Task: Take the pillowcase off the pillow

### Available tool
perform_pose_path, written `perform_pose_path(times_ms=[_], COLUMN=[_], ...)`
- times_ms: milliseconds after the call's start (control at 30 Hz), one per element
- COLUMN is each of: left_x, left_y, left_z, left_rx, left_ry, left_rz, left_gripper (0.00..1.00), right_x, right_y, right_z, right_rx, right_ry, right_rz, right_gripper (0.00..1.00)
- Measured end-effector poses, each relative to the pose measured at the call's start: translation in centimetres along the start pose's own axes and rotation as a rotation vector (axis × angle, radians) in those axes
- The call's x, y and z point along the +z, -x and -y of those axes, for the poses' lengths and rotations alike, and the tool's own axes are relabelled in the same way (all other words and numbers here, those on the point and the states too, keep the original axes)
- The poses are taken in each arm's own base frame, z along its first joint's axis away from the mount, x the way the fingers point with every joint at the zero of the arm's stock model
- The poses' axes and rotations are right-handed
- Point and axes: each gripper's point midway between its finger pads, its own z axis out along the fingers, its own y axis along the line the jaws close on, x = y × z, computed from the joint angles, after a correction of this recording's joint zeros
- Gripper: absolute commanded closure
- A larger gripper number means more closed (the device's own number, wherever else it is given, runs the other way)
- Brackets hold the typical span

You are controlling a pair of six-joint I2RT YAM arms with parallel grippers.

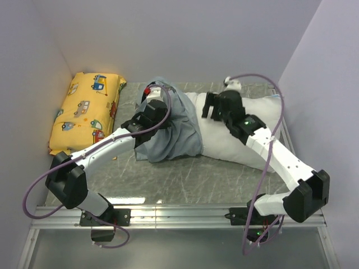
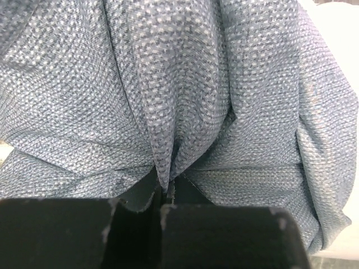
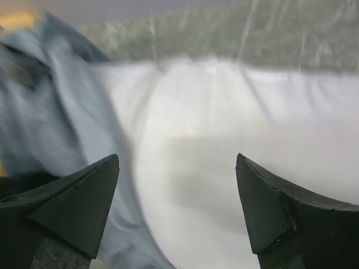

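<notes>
The grey-blue pillowcase (image 1: 171, 131) is bunched over the left end of the white pillow (image 1: 235, 143), which lies across the back of the table with its right part bare. My left gripper (image 1: 159, 106) sits on top of the bunched fabric. In the left wrist view it (image 2: 165, 190) is shut on a pinched fold of the pillowcase (image 2: 168, 101). My right gripper (image 1: 208, 107) hovers over the pillow just right of the fabric edge. In the right wrist view it (image 3: 176, 162) is open with nothing between its fingers, the pillow (image 3: 224, 145) below and the pillowcase (image 3: 61, 112) at left.
A yellow cushion with cartoon vehicles (image 1: 87, 112) lies in the back left corner against the wall. Pale walls close in the table on the left, back and right. Grey marbled tabletop (image 1: 185, 174) shows in front of the pillow. A metal rail (image 1: 179, 216) runs along the near edge.
</notes>
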Motion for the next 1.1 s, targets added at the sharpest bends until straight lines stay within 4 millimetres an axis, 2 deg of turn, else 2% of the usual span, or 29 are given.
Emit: perform_pose_path(times_ms=[133, 167, 200, 233, 267, 333, 400, 533, 600, 667, 933, 967, 1000, 1067, 1100], left_x=[0.1, 0.1, 0.1, 0.2, 0.3, 0.4, 0.2, -1.0, -2.1, -3.2, -4.3, -4.3, -4.2, -3.7, -3.5], left_y=[0.3, 0.2, 0.2, 0.4, 0.6, 1.5, 2.5, 6.4, 7.6, 8.2, 7.6, 7.7, 7.6, 7.5, 7.4], left_z=[-0.2, -0.2, -0.3, -0.5, -0.7, -1.7, -3.8, -11.1, -14.5, -16.9, -20.5, -20.5, -20.4, -19.5, -19.2], left_rx=[-0.014, -0.015, -0.017, -0.021, -0.027, -0.053, -0.08, -0.195, -0.254, -0.302, -0.39, -0.395, -0.396, -0.377, -0.362], left_ry=[-0.014, -0.018, -0.019, -0.018, -0.018, -0.021, 0.015, 0.115, 0.16, 0.184, 0.197, 0.184, 0.162, 0.119, 0.109], left_rz=[-0.008, -0.015, -0.018, -0.018, -0.02, -0.022, -0.019, 0.038, 0.06, 0.072, 0.029, 0.024, 0.016, 0.0, -0.004], left_gripper=[1.0, 0.99, 0.99, 0.99, 0.99, 0.99, 0.99, 1.0, 1.0, 0.99, 0.98, 0.94, 0.78, 0.53, 0.35], right_x=[1.8, 2.5, 3.1, 3.7, 4.1, 4.9, 5.6, 6.2, 6.1, 5.8, 5.2, 5.2, 5.1, 5.1, 5.1], right_y=[-8.6, -9.6, -10.0, -9.9, -9.8, -9.2, -8.7, -7.7, -7.3, -7.0, -7.1, -7.1, -7.1, -7.1, -7.1], right_z=[2.9, 3.1, 3.1, 3.0, 3.0, 3.2, 4.0, 5.8, 6.4, 6.8, 7.0, 7.0, 7.0, 7.1, 7.2], right_rx=[-0.059, -0.063, -0.064, -0.063, -0.053, -0.019, 0.02, 0.088, 0.118, 0.136, 0.154, 0.156, 0.157, 0.16, 0.162], right_ry=[-0.077, -0.084, -0.086, -0.083, -0.083, -0.071, -0.07, -0.06, -0.041, -0.028, -0.001, 0.003, 0.006, 0.006, 0.002], right_rz=[-0.173, -0.188, -0.188, -0.18, -0.171, -0.156, -0.144, -0.131, -0.129, -0.125, -0.132, -0.134, -0.134, -0.135, -0.134], right_gripper=[0.09, 0.18, 0.3, 0.66, 0.77, 0.93, 0.99, 1.0, 1.0, 1.0, 1.0, 1.0, 1.0, 1.0, 1.0])
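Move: The left hand already grips the bunched grey pillowcase, with its bulk about 3 cm back, 3 cm right and 6 cm below. The yellow pillow, the side it is drawn towards, is centred some 35 cm left, 2 cm ahead and 12 cm below. Under the open right hand lies the bare white pillow, its middle about 3 cm back, 7 cm right and 16 cm down; from that hand the pillowcase is some 20 cm left, 4 cm back and 16 cm below. The right hand drops about 11 cm onto the white pillow, shuts its fingers on a fold of the top cover and shifts some 5 cm to the right overall, edging slightly forward, then holds that pinch. The left hand, still gripping the pillowcase, waits until the right has closed on the pillow, then sweeps quickly about 20 cm left towards the yellow pillow, away from the white one, swinging some 15 to 20 degrees counter-clockwise, and at the very end its fingers begin to open. ##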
